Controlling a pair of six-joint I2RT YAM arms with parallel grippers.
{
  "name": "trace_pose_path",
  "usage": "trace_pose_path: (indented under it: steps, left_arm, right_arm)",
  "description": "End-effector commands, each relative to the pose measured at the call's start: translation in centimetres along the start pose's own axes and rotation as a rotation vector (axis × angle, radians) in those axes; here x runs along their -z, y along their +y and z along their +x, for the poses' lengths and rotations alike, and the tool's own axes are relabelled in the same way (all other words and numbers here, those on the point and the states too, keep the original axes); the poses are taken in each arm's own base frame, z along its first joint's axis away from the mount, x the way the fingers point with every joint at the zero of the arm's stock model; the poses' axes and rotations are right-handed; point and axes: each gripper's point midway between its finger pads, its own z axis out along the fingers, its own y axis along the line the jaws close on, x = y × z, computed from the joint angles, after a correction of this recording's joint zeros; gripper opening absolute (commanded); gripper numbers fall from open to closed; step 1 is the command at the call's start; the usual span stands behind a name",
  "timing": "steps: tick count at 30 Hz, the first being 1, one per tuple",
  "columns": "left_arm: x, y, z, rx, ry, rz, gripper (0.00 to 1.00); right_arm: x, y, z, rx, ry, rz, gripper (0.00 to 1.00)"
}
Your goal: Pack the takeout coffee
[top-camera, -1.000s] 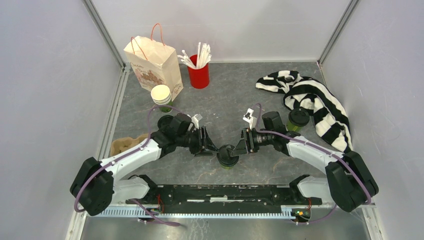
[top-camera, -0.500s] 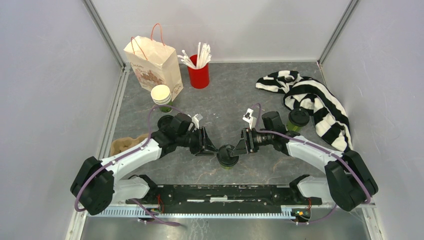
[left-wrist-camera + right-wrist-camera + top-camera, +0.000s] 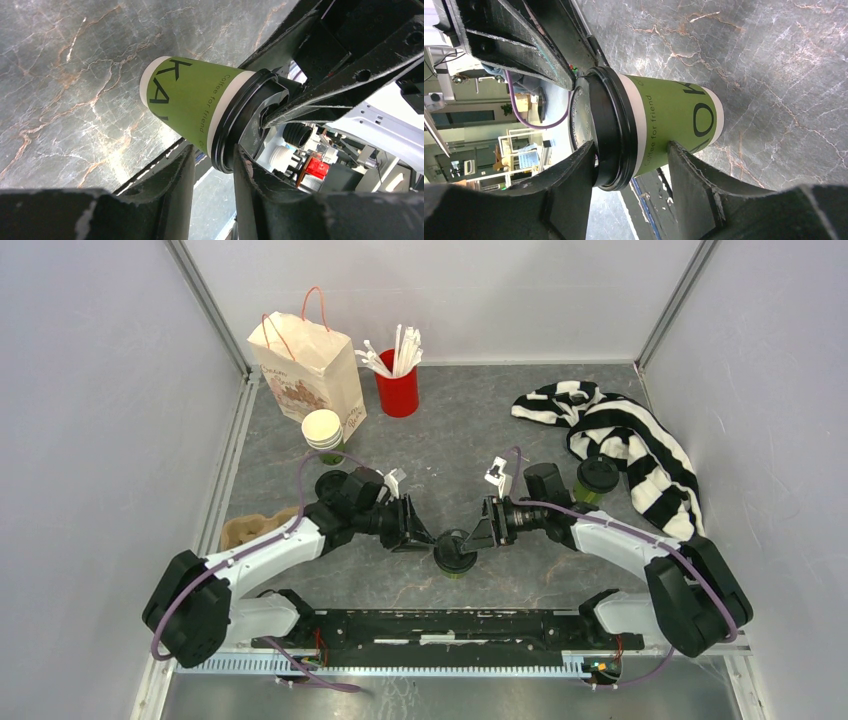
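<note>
One takeout coffee [image 3: 455, 558], a green cup with a black lid, stands near the front between both grippers. My left gripper [image 3: 428, 538] reaches it from the left with its jaws one above the other. In the left wrist view its upper finger [image 3: 250, 165] lies against the lid top of that takeout coffee [image 3: 185, 100], and a narrow gap shows under the rim. My right gripper [image 3: 473, 536] straddles the lid and upper wall of the takeout coffee [image 3: 669, 117], jaws wide. A second takeout coffee [image 3: 597, 478] stands at the right.
A paper bag [image 3: 305, 365] and a red cup of white sticks [image 3: 398, 385] stand at the back. Lidless green cups [image 3: 322, 430] are stacked by the bag, with a black lid [image 3: 330, 483] near them. A cardboard carrier [image 3: 245, 530] lies left. A striped cloth [image 3: 625, 445] lies right.
The left gripper's jaws have narrowed round the lid's rim. The right jaws have closed slightly. Neither the arms nor the cup have visibly shifted.
</note>
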Motion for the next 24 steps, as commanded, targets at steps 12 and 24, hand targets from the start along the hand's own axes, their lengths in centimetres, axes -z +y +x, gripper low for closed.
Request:
trace_pose_path:
  steps: [12,24]
  left_arm:
    - [0.6,5.1,2.0,0.004,-0.004,-0.161,0.45]
    - [0.3,-4.6,-3.0,-0.081,-0.049,0.073,0.76]
  right_arm:
    - [0.1,-4.6,3.4,-0.008,0.077,0.14,0.6]
    - [0.4,0.2,-2.6,0.158,0.085,0.11,0.87]
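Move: Right between the two grippers stands the lidded coffee cup: its middle is about 4 cm to the left hand's right, 2 cm nearer the base and 5 cm lower, and about 3 cm to the right hand's left, 1 cm back and 5 cm lower. From the left hand, a spare black lid lies some 18 cm ahead and 23 cm left. The other lidded cup is roughly 15 cm ahead of the right hand and 27 cm to its right. Pressing down on the lid rim from both sides, the two hands sink together about 1 cm, then turn back and rise. The left opens its fingers wide and comes free of the lid, climbing some 4 cm with a slight forward swing; the right opens too, loosening upward and forward by about 2 cm each and tilting slightly, its fingertips staying close to the lid. ##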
